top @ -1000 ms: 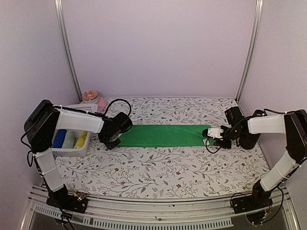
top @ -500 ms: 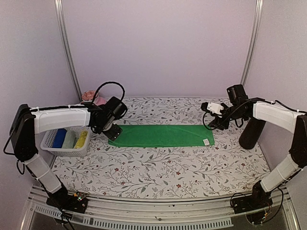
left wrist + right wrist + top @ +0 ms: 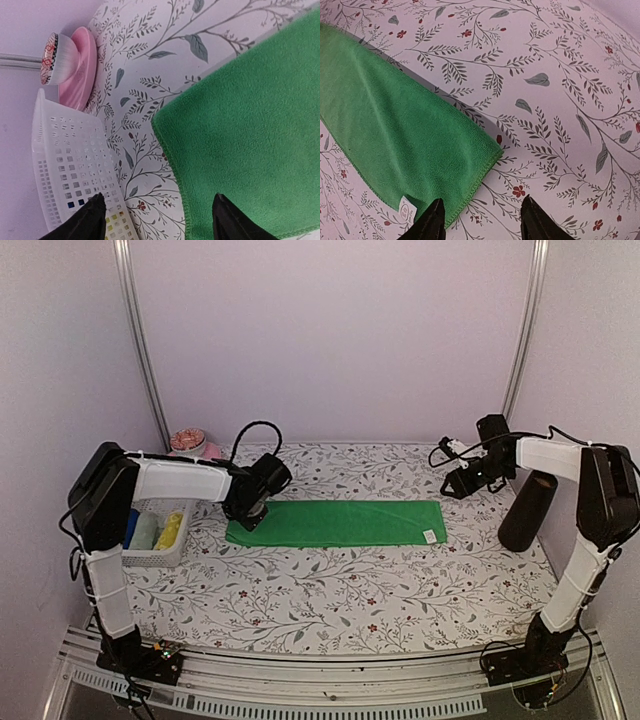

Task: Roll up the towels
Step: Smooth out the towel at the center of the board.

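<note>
The bright green towel (image 3: 335,523) lies flat and stretched out across the middle of the table. My left gripper (image 3: 250,517) hovers over its left end. In the left wrist view that gripper (image 3: 157,220) is open, one fingertip above the towel (image 3: 250,125), the other above the basket. My right gripper (image 3: 454,483) hangs just beyond the towel's far right corner. It (image 3: 482,220) is open and holds nothing, with the towel's corner (image 3: 395,130) and its white label below it. A yellow roll (image 3: 170,530) lies in the basket.
A white mesh basket (image 3: 148,558) stands at the left edge, holding blue, pale and yellow rolls. Behind it sits a pink bowl (image 3: 192,446). A dark upright cylinder (image 3: 527,510) stands right of the towel. Walls close in on three sides.
Both grippers have opened and let go of the towel's ends. The right one rose and drew back to the far right; the left one shifted toward the table's far side. The towel now lies flat.
</note>
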Available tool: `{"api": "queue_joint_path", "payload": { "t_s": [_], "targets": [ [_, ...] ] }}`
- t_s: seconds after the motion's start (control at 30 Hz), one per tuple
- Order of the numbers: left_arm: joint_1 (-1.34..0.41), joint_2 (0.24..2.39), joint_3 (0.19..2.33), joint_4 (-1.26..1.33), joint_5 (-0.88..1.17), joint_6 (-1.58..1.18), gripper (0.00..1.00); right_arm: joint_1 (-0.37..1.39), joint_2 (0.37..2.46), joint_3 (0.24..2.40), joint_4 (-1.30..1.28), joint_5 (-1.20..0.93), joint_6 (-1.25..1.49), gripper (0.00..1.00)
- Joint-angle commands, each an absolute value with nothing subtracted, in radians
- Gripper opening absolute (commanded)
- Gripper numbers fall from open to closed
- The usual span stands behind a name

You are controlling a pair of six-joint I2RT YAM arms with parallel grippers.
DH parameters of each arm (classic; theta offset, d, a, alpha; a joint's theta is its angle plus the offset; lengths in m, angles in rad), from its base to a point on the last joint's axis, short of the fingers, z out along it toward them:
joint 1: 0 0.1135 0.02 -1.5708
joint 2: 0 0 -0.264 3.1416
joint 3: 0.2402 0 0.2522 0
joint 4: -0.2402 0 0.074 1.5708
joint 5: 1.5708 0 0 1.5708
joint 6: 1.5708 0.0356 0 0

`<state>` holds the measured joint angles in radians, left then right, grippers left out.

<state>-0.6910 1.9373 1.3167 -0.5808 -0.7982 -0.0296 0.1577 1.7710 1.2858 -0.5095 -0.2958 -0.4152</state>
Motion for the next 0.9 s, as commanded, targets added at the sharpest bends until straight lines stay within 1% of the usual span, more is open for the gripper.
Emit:
{"api": "queue_joint_path", "payload": {
  "t_s": [0.0, 0.1, 0.17, 0.2, 0.33, 0.4, 0.47, 0.67, 0.87],
  "targets": [
    [-0.678, 2.004, 1.293, -0.554, -0.867, -0.061, 0.69, 0.146, 1.796, 1.25, -0.504, -0.413, -0.342, 0.49],
    [-0.669, 2.02, 1.282, -0.582, -0.881, -0.093, 0.56, 0.148, 1.827, 1.263, -0.511, -0.466, -0.337, 0.41],
    [-0.67, 2.013, 1.267, -0.601, -0.878, -0.115, 0.51, 0.153, 1.849, 1.272, -0.529, -0.483, -0.341, 0.35],
    [-0.67, 2.01, 1.259, -0.611, -0.873, -0.127, 0.49, 0.156, 1.858, 1.272, -0.538, -0.486, -0.345, 0.33],
    [-0.67, 1.996, 1.225, -0.637, -0.866, -0.154, 0.47, 0.16, 1.877, 1.258, -0.559, -0.488, -0.357, 0.28],
    [-0.67, 2.006, 1.22, -0.654, -0.864, -0.164, 0.43, 0.16, 1.885, 1.256, -0.58, -0.492, -0.363, 0.24],
    [-0.673, 2.015, 1.217, -0.666, -0.857, -0.175, 0.41, 0.16, 1.885, 1.252, -0.604, -0.516, -0.373, 0.22],
    [-0.681, 2.029, 1.199, -0.667, -0.832, -0.184, 0.39, 0.174, 1.856, 1.196, -0.667, -0.566, -0.427, 0.22],
    [-0.681, 2.072, 1.196, -0.672, -0.832, -0.195, 0.39, 0.177, 1.904, 1.179, -0.629, -0.503, -0.414, 0.22]
  ]
}}
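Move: The towel's near left corner lies about 5 cm back, 4 cm left and 8 cm below the left hand; its far left corner is 8 cm ahead and 2 cm left, the basket 19 cm left and 3 cm ahead. The right hand has the near right corner 9 cm back, 2 cm left and 9 cm below, the white label 8 cm back and 5 cm left, and the far right corner 2 cm ahead, 3 cm left. Both hands sink about 7 cm, drawing back and left towards the towel's near corners while their fingers partly close. ##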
